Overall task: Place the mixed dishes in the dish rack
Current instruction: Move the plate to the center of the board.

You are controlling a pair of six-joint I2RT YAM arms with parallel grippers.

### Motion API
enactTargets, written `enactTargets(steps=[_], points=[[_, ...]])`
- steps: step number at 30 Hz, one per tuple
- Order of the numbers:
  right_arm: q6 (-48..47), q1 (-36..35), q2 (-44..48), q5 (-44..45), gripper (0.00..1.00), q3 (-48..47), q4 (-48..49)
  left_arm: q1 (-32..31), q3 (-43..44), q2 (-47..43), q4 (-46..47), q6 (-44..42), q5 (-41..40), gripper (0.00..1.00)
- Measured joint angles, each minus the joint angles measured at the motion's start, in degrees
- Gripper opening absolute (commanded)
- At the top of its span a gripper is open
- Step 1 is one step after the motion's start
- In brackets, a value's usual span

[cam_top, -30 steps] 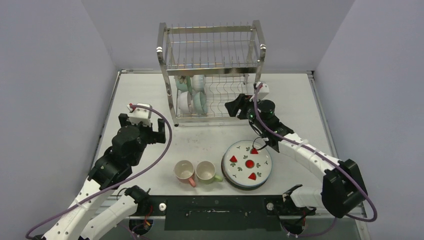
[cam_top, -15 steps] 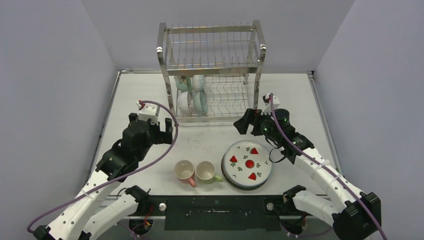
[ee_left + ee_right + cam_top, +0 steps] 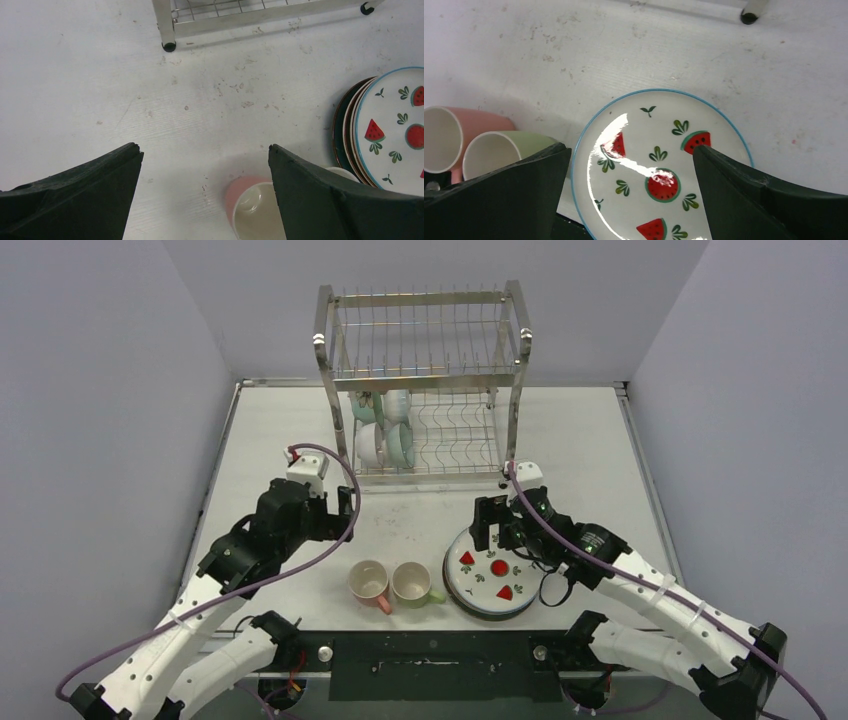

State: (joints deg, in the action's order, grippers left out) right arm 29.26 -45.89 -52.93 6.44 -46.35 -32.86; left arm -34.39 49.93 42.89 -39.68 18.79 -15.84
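Note:
The steel dish rack (image 3: 420, 380) stands at the back, with white and mint-green bowls (image 3: 385, 435) upright in its lower tier. A stack of plates (image 3: 495, 572), the top one white with red fruit slices (image 3: 659, 155), lies near the front edge. Left of it a pink mug (image 3: 368, 583) and a green mug (image 3: 412, 583) stand upright. My right gripper (image 3: 631, 150) hovers open over the top plate, holding nothing. My left gripper (image 3: 204, 148) is open above bare table, with the pink mug (image 3: 250, 202) just inside its right finger.
The rack's front feet (image 3: 170, 46) (image 3: 749, 17) rest on the scuffed white table (image 3: 420, 515). Darker plates (image 3: 342, 135) show at the stack's left rim. Grey walls close in the left, right and back sides. Purple cables loop along both arms.
My right gripper pulled back from the rack's lower tier to above the plate stack, its jaws now wide. My left gripper moved right and nearer, toward the mugs.

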Motion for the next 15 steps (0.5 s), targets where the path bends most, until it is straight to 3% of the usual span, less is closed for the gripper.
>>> enactTargets(steps=[8,15], points=[[3.48,-1.44,1.20,16.02,0.96,-4.96,-13.20,0.00,0.59,4.44,-2.08,0.26,3.41,0.97],[9.14,-1.44,-0.63,24.09,0.95,-6.49,-22.86,0.00,3.80,4.76,-2.67,-0.90,4.13,0.97]])
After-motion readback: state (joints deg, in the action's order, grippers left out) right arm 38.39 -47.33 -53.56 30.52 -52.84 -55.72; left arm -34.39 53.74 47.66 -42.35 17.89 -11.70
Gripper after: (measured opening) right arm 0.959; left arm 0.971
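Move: Below the open right hand by some 12 cm lies the top plate of the stack, its middle about 3 cm back and 2 cm to the right. The green mug stands roughly 6 cm back and 16 cm to the left of that hand, the rack's near right foot about 15 cm ahead and 5 cm right. From the left hand the plate is about 32 cm to the right and 6 cm back, some 16 cm lower. Sweeping about 9 cm to its right above the stack, the right hand goes at nearly steady height from over the plate's middle to its right rim, swinging clockwise and dipping its left side, each some 20 degrees. The fingers stay wide open and touch nothing. The left hand sinks 2 cm, rises again and drifts slightly right, empty. ##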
